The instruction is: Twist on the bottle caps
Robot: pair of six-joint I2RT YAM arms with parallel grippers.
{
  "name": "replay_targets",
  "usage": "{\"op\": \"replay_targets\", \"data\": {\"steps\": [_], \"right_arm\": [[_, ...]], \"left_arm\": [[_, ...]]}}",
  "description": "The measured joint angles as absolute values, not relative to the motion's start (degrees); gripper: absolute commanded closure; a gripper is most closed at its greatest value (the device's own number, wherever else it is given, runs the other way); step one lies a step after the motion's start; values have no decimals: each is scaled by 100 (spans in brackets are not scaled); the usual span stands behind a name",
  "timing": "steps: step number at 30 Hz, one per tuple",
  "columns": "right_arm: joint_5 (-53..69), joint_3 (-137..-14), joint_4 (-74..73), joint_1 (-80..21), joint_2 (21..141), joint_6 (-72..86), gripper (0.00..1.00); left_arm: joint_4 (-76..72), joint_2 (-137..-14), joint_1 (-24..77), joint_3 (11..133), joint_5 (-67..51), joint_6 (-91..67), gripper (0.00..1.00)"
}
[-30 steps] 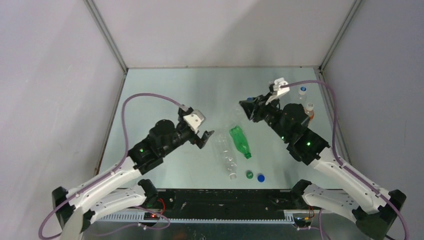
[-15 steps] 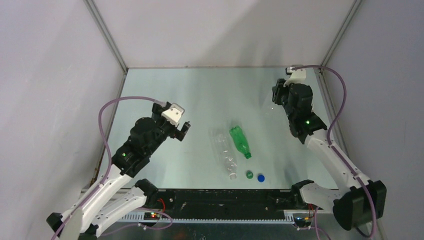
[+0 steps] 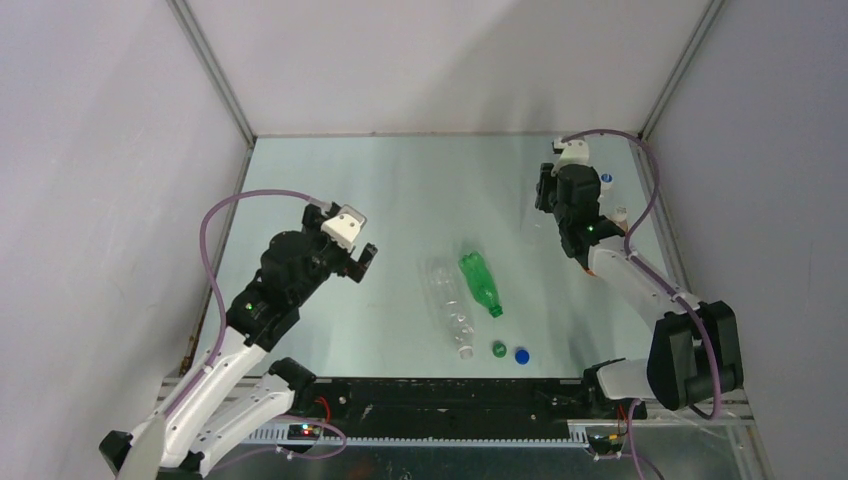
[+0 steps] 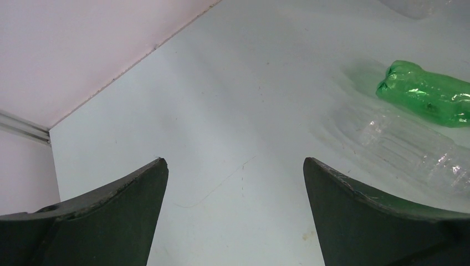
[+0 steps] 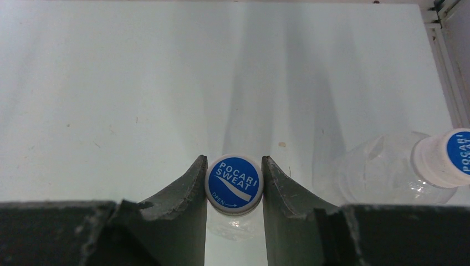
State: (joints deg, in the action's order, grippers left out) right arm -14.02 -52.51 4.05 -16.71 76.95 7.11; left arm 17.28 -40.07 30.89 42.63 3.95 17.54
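My right gripper (image 5: 233,162) is shut on a white-and-blue bottle cap (image 5: 234,183) printed POCARI SWEAT, which sits atop a clear bottle (image 5: 237,226) seen from above. In the top view this gripper (image 3: 547,198) points nearly level over the table's far right. My left gripper (image 4: 234,162) hangs open over bare table, left of centre (image 3: 365,258). A green bottle (image 3: 480,283) and a clear bottle (image 3: 450,310) lie side by side mid-table. A green cap (image 3: 498,349) and a solid blue cap (image 3: 521,354) lie loose near the front edge.
A second clear bottle (image 5: 388,172) with a white-and-blue cap (image 5: 450,157) stands just right of my right gripper. Another bottle with a plain white cap (image 3: 620,213) stands by the right wall. Walls close the table at the left, back and right.
The right arm swung from mid-table to the far right corner and now points nearly level. The left arm drew back leftward, away from the lying bottles, and stayed open.
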Motion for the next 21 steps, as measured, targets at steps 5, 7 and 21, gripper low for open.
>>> {"op": "replay_targets", "data": {"steps": [5,7,21], "right_arm": [[-1439,-5096,639,-1682,7782,709,78],[-1457,-5052,722,-1710,7782,709,71],[-1483,-4995,784,-1826,7780,652,25]], "left_arm": [[1726,-4007,3083,4263,366,1756,0],[1726,-4007,3083,4263,362,1756,0],[1699,-4014,3083,4228,255,1758,0]]}}
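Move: Holding the blue-capped bottle by its cap, the right hand is over the bare table spot where the bottle will stand, straight below, the table about 20 cm down. The clear bottle stands some 12 cm to the right and 1 cm farther out, the orange bottle 15 cm right and 5 cm back; the green bottle lies about 12 cm left and 10 cm back. From the empty left hand, the spot is roughly 13 cm ahead and 38 cm right. Sinking only about 1 cm more, the right hand sets the held bottle's base down on the table and stops. It then eases about 1 cm to the left, and late on its fingers open to roughly two thirds, letting go of the blue cap; the wrist stays as it was, fingers tipped slightly down. ##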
